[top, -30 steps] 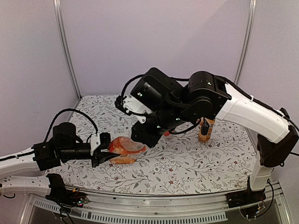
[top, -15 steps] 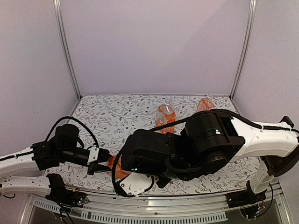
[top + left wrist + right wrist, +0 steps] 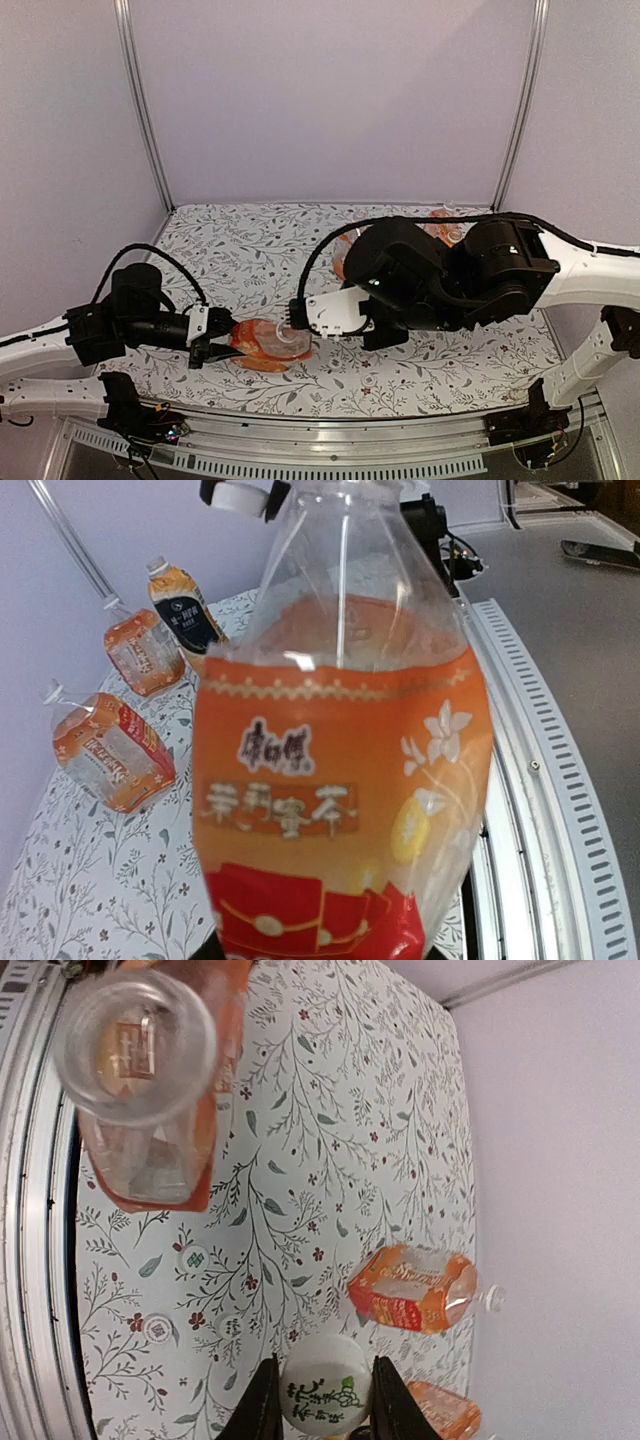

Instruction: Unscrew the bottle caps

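Observation:
My left gripper (image 3: 226,341) is shut on the base of an orange-drink bottle (image 3: 265,344), which lies level well above the table near its front edge. That bottle (image 3: 340,770) fills the left wrist view, its red-and-orange label facing the camera. Its mouth (image 3: 135,1045) stands open with no cap on it. My right gripper (image 3: 325,1392) is shut on a white bottle cap (image 3: 327,1405) with a green print, held clear of that mouth. In the top view the right gripper (image 3: 297,320) sits just right of the bottle's neck. The cap (image 3: 237,494) also shows beside the neck in the left wrist view.
Three loose white caps (image 3: 192,1257) (image 3: 157,1329) (image 3: 228,1325) lie on the flowered table (image 3: 250,250). A black-labelled bottle (image 3: 185,610) and two orange ones (image 3: 140,650) (image 3: 110,750) are at the back. The metal rail (image 3: 520,780) runs along the front edge.
The right arm has moved a little to the right, beside the bottle's neck. The left gripper has kept hold of the bottle, shifting it slightly.

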{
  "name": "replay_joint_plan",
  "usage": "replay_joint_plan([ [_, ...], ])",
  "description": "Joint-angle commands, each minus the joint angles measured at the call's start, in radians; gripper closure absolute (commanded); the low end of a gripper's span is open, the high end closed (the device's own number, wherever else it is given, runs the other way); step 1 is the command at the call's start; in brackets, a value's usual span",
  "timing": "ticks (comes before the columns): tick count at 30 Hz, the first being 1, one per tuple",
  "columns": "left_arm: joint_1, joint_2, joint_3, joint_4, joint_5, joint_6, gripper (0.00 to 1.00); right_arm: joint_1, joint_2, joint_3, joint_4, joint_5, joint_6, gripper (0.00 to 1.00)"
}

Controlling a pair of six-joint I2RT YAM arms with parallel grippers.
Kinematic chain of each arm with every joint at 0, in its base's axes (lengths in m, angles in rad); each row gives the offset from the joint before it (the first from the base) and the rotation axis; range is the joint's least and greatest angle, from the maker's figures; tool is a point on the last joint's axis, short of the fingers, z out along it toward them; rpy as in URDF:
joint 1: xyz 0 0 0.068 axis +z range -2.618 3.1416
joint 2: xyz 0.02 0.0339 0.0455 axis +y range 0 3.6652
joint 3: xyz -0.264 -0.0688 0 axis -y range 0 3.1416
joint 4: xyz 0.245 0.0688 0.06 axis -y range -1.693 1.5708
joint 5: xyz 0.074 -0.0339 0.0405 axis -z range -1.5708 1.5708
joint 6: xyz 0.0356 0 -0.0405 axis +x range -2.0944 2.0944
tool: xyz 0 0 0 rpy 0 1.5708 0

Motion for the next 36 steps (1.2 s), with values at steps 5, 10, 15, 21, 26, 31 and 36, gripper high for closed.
replay_joint_plan([
  [5,-0.004,-0.019,-0.043,0.159,-0.245,-0.169,0.96,-0.152,-0.092,-0.449,0.393,-0.233,0.908,1.0],
  [10,0.022,-0.028,-0.058,0.244,-0.374,-0.255,0.96,-0.146,0.093,-0.489,0.454,-0.305,1.049,1.0],
  [15,0.036,-0.039,-0.062,0.247,-0.36,-0.264,0.96,-0.133,0.282,-0.393,0.381,-0.295,1.007,1.0],
  [21,0.041,-0.037,-0.061,0.246,-0.356,-0.264,0.96,-0.134,0.404,-0.363,0.361,-0.316,0.97,1.0],
  [26,0.041,-0.034,-0.059,0.245,-0.349,-0.262,0.96,-0.133,0.424,-0.354,0.335,-0.326,0.964,0.78],
  [31,0.041,-0.031,-0.058,0.244,-0.344,-0.261,0.96,-0.128,0.399,-0.252,0.213,-0.3,0.966,0.2],
  [36,0.043,-0.029,-0.057,0.239,-0.322,-0.251,0.96,-0.12,0.262,-0.177,0.181,-0.279,0.898,0.09],
])
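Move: The right hand holds the unscrewed white cap. Its landing spot on the table is almost straight below, some 26 cm down, about 1 cm ahead and 1 cm left. Three loose caps lie there: one 6 cm ahead of that spot, one 6 cm right and 2 cm ahead of it, one 6 cm right and 10 cm ahead of it. From the left hand, gripping the open bottle, the spot is about 14 cm right, 2 cm ahead, 17 cm down. Right hand lowers the cap about 26 cm onto the table and opens; left carries its bottle forward 7 cm. ##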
